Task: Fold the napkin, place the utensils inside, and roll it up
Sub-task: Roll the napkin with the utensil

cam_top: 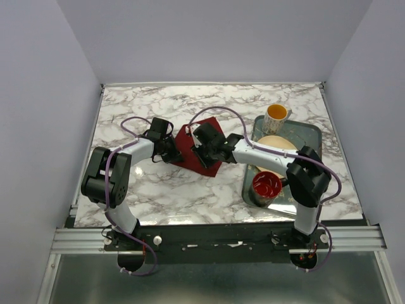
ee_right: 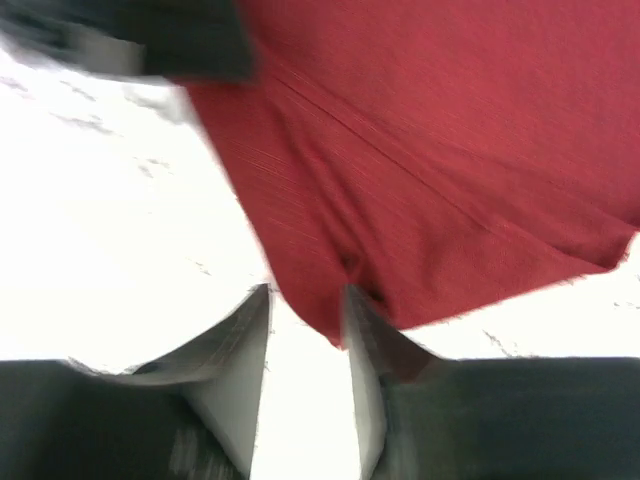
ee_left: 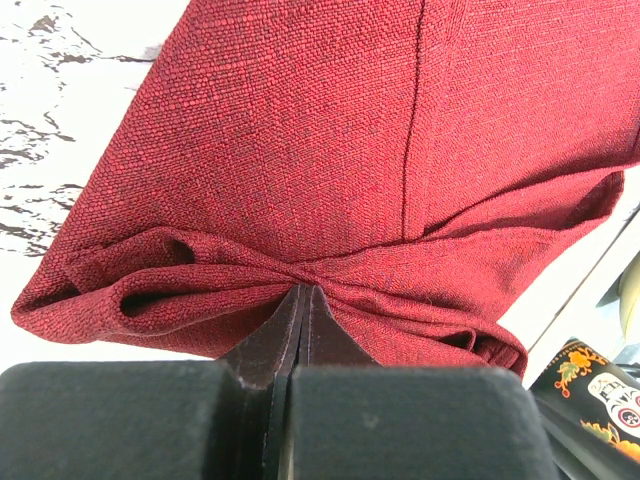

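Observation:
The maroon napkin (cam_top: 190,140) lies on the marble table between my two grippers, partly folded. My left gripper (cam_top: 171,151) is shut on a bunched, folded edge of the napkin (ee_left: 350,150), its jaws pressed together with the cloth pinched at the tips (ee_left: 303,292). At the napkin's right side, my right gripper (cam_top: 202,152) is open. One corner of the napkin (ee_right: 450,150) lies on the table below its spread fingertips (ee_right: 308,300), which are raised clear of it; this view is blurred. The utensils are out of view.
A grey tray (cam_top: 305,132) stands at the right with a cream plate (cam_top: 276,144) and a red bowl (cam_top: 266,184) on it. A mug with a yellow inside (cam_top: 276,115) sits at the tray's far corner. Walls close in the table.

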### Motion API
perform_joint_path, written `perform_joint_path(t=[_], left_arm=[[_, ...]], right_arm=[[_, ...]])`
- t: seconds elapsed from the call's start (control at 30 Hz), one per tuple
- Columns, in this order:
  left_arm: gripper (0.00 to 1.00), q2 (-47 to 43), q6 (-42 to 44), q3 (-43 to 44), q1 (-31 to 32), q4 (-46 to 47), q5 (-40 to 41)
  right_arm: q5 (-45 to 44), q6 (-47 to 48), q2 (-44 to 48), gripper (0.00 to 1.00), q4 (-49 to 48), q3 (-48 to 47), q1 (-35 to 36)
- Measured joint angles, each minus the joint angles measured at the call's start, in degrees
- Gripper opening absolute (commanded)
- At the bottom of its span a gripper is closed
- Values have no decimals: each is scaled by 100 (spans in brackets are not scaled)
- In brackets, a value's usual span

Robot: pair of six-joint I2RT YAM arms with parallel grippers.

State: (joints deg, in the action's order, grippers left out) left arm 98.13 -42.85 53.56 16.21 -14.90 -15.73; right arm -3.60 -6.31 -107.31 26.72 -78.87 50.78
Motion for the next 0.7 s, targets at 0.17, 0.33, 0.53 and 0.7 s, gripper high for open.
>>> perform_joint_path(t=[0.17,0.33,0.53,0.7], left_arm=[[0,0,2,0,0,0,-13],[0,9,11,2,-2,4,-35],[0,13,20,2,-11,7,-59],[0,15,22,0,-13,7,-63]], right_arm=[[-98,236,48,65,-114,-188,407],[-133,507,-129,68,-315,-188,584],[-225,892,-472,68,-658,-232,579],[-247,1088,-702,65,-824,-273,597]])
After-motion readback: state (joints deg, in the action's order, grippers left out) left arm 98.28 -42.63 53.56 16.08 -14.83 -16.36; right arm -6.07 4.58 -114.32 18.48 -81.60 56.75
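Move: Some 5 cm to the right hand's left, 1 cm back and 6 cm below lies the near edge of the napkin. The napkin's near corner is roughly 4 cm back and 3 cm right of that hand, also about 6 cm down; the plate lies about 25 cm right and 3 cm ahead, the red mug about 21 cm right and 10 cm back. From the left hand, which already grips the napkin, the near edge lies about 6 cm right, 3 cm back and slightly below. Sweeping about 5 cm left from near the napkin's corner towards the left gripper, the right hand first rises and swings back nearly 2 cm, then sinks forward to end 2 cm lower, over the near edge. It turns about 15 degrees counter-clockwise while its part-open fingers spread wide on either side of that edge; the left fingers keep their pinch, holding still. ##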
